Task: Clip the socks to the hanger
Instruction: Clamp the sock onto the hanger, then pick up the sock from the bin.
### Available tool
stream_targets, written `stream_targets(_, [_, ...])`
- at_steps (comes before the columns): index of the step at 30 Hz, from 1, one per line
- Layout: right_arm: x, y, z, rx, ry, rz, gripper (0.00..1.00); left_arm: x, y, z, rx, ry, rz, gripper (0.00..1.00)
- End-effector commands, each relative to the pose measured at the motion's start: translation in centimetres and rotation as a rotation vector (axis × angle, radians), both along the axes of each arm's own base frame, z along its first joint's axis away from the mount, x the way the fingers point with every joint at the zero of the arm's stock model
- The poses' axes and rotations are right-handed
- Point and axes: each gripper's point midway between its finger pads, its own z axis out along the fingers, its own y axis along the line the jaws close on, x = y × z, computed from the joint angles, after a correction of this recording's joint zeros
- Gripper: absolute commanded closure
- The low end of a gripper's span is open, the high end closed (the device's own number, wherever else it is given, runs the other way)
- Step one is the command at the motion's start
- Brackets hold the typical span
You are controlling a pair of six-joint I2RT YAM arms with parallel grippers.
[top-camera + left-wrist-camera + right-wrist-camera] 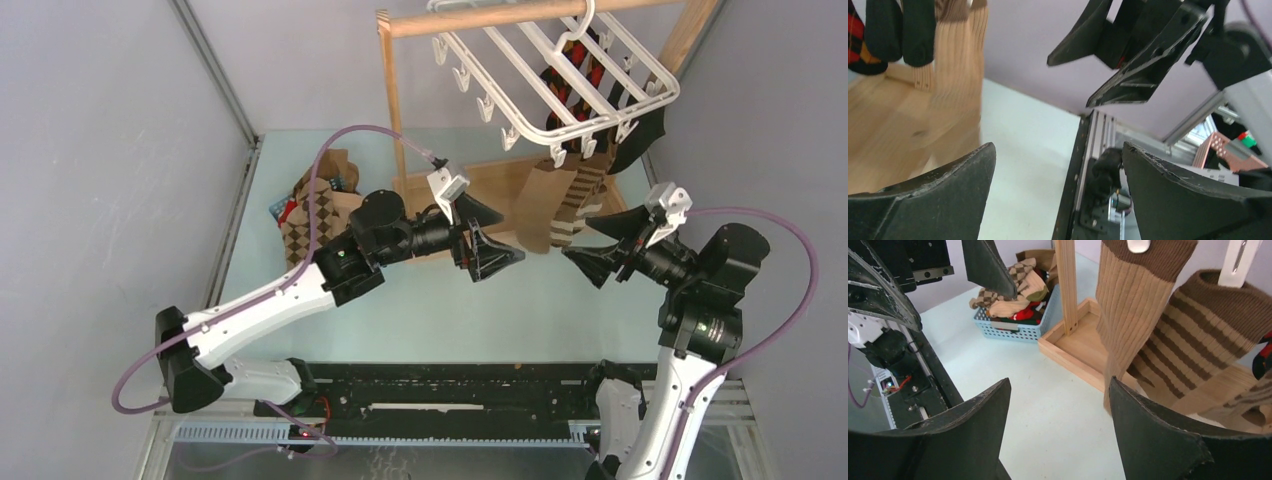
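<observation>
The white hanger [520,95] hangs by its hook from a wooden rail. Clipped to it are a plain tan sock [537,205], a brown-striped sock [582,195], a black sock [638,140] and a red-orange argyle sock [582,60]. More socks [318,215] lie heaped in a basket at the left. My left gripper [512,238] is open just left of the tan sock, holding nothing. My right gripper [577,238] is open just below and right of the striped sock, also holding nothing. In the right wrist view the tan sock [1133,305] and striped sock [1203,335] hang just beyond my open right gripper [1060,382].
A blue mesh basket [1013,330] stands left of the wooden stand's upright post [1066,285] and base [1083,355]. The rail [480,20] runs across the top. Grey walls close in both sides. The black base rail [450,395] lies along the near edge.
</observation>
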Motion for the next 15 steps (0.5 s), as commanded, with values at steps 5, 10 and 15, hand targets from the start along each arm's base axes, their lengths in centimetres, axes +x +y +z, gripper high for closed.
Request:
stream_targets(5, [-2.3,0.3,-1.9,-0.083,0.003,-0.041,0.19,-2.5,3.6,-2.6,0.152,-0.035,-0.023,0.0])
stream_targets(10, [-3.4,0.6,-3.0,-0.105,0.014,-0.042,0.19,-3.7,5.9,-3.7,0.207,-0.09,-0.028,0.0])
stream_targets(15, [-4.0,0.8,-3.7,-0.12,0.021,-0.039,0.19,-3.7,8.3,-5.9,0.269,-0.101,0.029,0.0])
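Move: The sock basket, source of the next sock, lies low to the left hand's left, about 31 cm across, 14 cm farther out and 33 cm below. The plain brown sock on the hanger is about 6 cm ahead of this hand and 8 cm to its right, a touch higher. From the right hand, that brown sock hangs about 6 cm ahead and 6 cm left, with the striped sock 7 cm ahead and 2 cm left. Nothing is being touched: both hands, already empty and open, go on backing away from the clipped brown sock. The left hand sinks first, then sweeps mainly left, about 6 cm in all, drawing back and down some 3 cm as its fingers tip about 10 degrees lower, closing on the basket side. The right hand eases back and down in equal parts, about 5 cm altogether, fingers still open. ##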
